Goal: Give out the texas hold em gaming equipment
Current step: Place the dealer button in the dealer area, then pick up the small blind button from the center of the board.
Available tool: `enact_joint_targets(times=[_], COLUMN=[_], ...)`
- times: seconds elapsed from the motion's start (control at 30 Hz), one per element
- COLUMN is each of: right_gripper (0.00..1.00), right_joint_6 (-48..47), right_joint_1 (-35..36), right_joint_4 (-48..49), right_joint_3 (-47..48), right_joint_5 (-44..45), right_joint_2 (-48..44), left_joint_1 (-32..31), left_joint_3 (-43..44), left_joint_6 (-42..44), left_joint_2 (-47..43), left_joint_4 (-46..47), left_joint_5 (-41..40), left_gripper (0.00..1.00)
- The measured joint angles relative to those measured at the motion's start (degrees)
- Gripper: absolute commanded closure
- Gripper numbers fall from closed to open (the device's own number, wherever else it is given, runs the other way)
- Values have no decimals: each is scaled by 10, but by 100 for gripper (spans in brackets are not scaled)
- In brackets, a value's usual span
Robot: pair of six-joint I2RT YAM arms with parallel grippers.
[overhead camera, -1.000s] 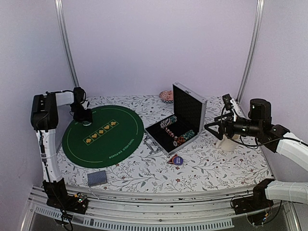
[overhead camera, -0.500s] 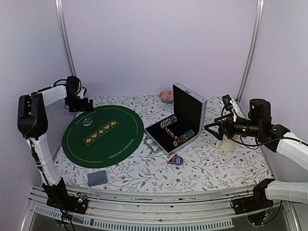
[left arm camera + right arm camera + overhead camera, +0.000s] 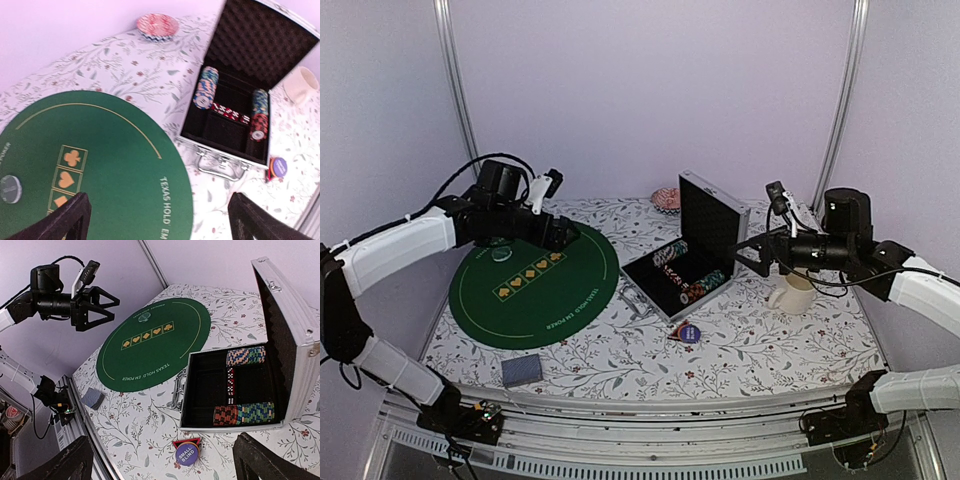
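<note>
Striped poker chips lie in rows inside the open silver case, also seen in the left wrist view as chips and in the right wrist view as chips. A grey-blue deck of cards rests near the front edge. A round SMALL BLIND button lies in front of the case. A grey disc sits on the green mat. My left gripper hangs open above the mat's right part, holding nothing. My right gripper hovers open to the right of the case, also holding nothing.
A cream mug stands under the right arm. A small patterned bowl sits at the back behind the case. The case lid stands upright. Dice lie between the chip rows. Metal posts rise at both back corners.
The left gripper opened, left the grey disc on the mat's far left, rose and swung right toward the case. The right gripper shifted slightly left and up.
</note>
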Motion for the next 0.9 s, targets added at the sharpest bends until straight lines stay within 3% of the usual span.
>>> enact_joint_targets(times=[0.17, 0.43, 0.63, 0.9], right_gripper=[5, 8, 14, 22], right_joint_6=[37, 85, 99, 111], right_joint_1=[83, 205, 221, 221], right_joint_4=[-22, -120, -189, -232], right_joint_3=[46, 142, 201, 203], right_joint_5=[82, 236, 287, 300], right_joint_2=[69, 249, 379, 443], left_joint_1=[-49, -68, -68, -68], left_joint_3=[-65, -82, -89, -91], left_joint_6=[-28, -60, -68, -68], left_joint_2=[-10, -25, -45, -47], left_joint_4=[25, 51, 63, 65], left_joint_5=[47, 88, 90, 84], left_gripper=[2, 2, 2, 2])
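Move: The small blind button lies about 9 cm to the left of my right hand, 2 cm farther out and some 25 cm below. The red triangle marker peeks out about 2 cm beyond it and slightly left. The open chip case is centred some 16 cm ahead of my right hand and 10 cm left, the mug about 11 cm ahead and 18 cm right. From my left hand the small blind button is some 29 cm right and 10 cm back. I swing my right hand down about 22 cm and some 7 cm left to just above the small blind button, tipping it roughly 50 degrees so its fingers go from reaching level-left to pointing nearly straight down; they narrow somewhat but stay open. Meanwhile my empty left hand eases back and right, away from the dealer button, then waits. ##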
